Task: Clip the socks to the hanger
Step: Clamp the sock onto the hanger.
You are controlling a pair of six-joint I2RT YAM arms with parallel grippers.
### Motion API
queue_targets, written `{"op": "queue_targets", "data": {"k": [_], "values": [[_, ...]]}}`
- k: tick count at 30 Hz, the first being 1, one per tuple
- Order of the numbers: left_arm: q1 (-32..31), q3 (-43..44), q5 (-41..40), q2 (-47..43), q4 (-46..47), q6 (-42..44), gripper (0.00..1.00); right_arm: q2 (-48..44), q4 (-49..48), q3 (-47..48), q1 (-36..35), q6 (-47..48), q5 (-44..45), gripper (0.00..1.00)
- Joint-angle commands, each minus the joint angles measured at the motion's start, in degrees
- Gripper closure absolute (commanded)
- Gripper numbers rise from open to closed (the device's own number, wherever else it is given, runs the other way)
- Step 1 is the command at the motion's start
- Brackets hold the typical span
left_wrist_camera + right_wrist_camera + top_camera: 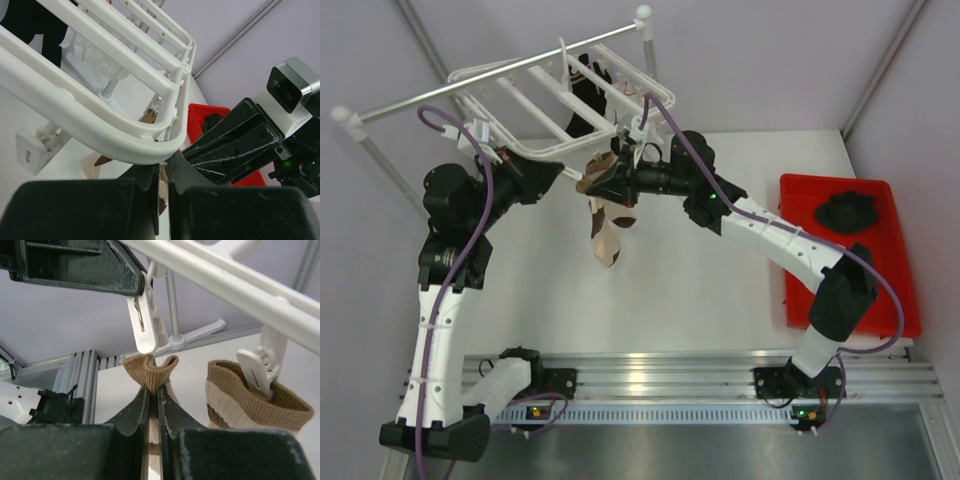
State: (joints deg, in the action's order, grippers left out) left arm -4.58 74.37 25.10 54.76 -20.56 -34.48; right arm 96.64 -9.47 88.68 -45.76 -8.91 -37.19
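Observation:
The white hanger (520,100) hangs from a grey rail. My right gripper (153,390) is shut on the brown cuff of a cream sock with brown patches (150,367), held just under a hanging white clip (145,320). A second cream and brown sock (250,400) hangs from the neighbouring clip (260,367). In the top view both socks (608,225) dangle below the right gripper (595,183). My left gripper (164,170) is shut, its tips up against the hanger's curved rim (100,107); the rim hides what lies between them. A black sock (588,95) hangs on the hanger.
The grey rail (420,97) with white ball ends crosses the back left. A red tray (900,260) at the right holds a black sock (848,210). The two arms meet close together under the hanger's near corner.

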Motion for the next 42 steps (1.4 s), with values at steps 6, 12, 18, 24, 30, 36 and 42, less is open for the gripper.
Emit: {"op": "queue_targets", "data": {"k": [6,12,18,24,30,36,42], "values": [[0.2,-0.8,1.9,-0.4,2.6,-0.6,1.00,1.7,-3.6,4.9,-1.3,-1.2,-1.8,1.00],[0.2,-1.0,2.1,-0.5,2.7,-0.5,1.00,2.5,-4.1,6.1,-1.2,-1.3,-1.7,1.00],[0.2,-1.3,2.3,-0.6,2.6,-0.5,1.00,2.9,-5.7,6.4,-1.2,-3.5,-2.1,1.00],[0.2,-1.3,2.3,-0.9,2.6,-0.2,1.00,2.9,-8.5,6.5,-1.2,-6.4,-3.5,1.00],[0.2,-1.6,2.7,-0.9,2.7,-0.4,1.00,2.9,-10.4,6.6,-1.2,-8.5,-4.2,1.00],[0.2,-1.5,2.8,-0.9,2.4,-0.8,1.00,2.9,-11.0,7.1,-1.1,-9.0,-4.2,1.00],[0.2,-1.0,2.1,-0.8,2.0,-1.4,0.72,2.7,-10.8,7.1,-1.2,-8.8,-4.1,1.00]]}}
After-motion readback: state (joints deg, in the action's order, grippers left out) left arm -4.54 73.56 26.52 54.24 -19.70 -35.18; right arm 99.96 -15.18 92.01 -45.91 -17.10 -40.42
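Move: The right hand pinches the sock's cuff; the clip hangs about 4 cm above it, about 1 cm back and 1 cm to its left. The clamped sock is roughly 7 cm ahead, 2 cm right and 1 cm above; the hanger's near rail passes about 7 cm above and 3 cm ahead. From the left hand, squeezing the clip's top, the held cuff lies some 6 cm below and 2 cm right, straight below fore-and-aft. Right hand raises the pinched cuff about 2 cm, slightly left, into the clip; left fingers then start opening. ##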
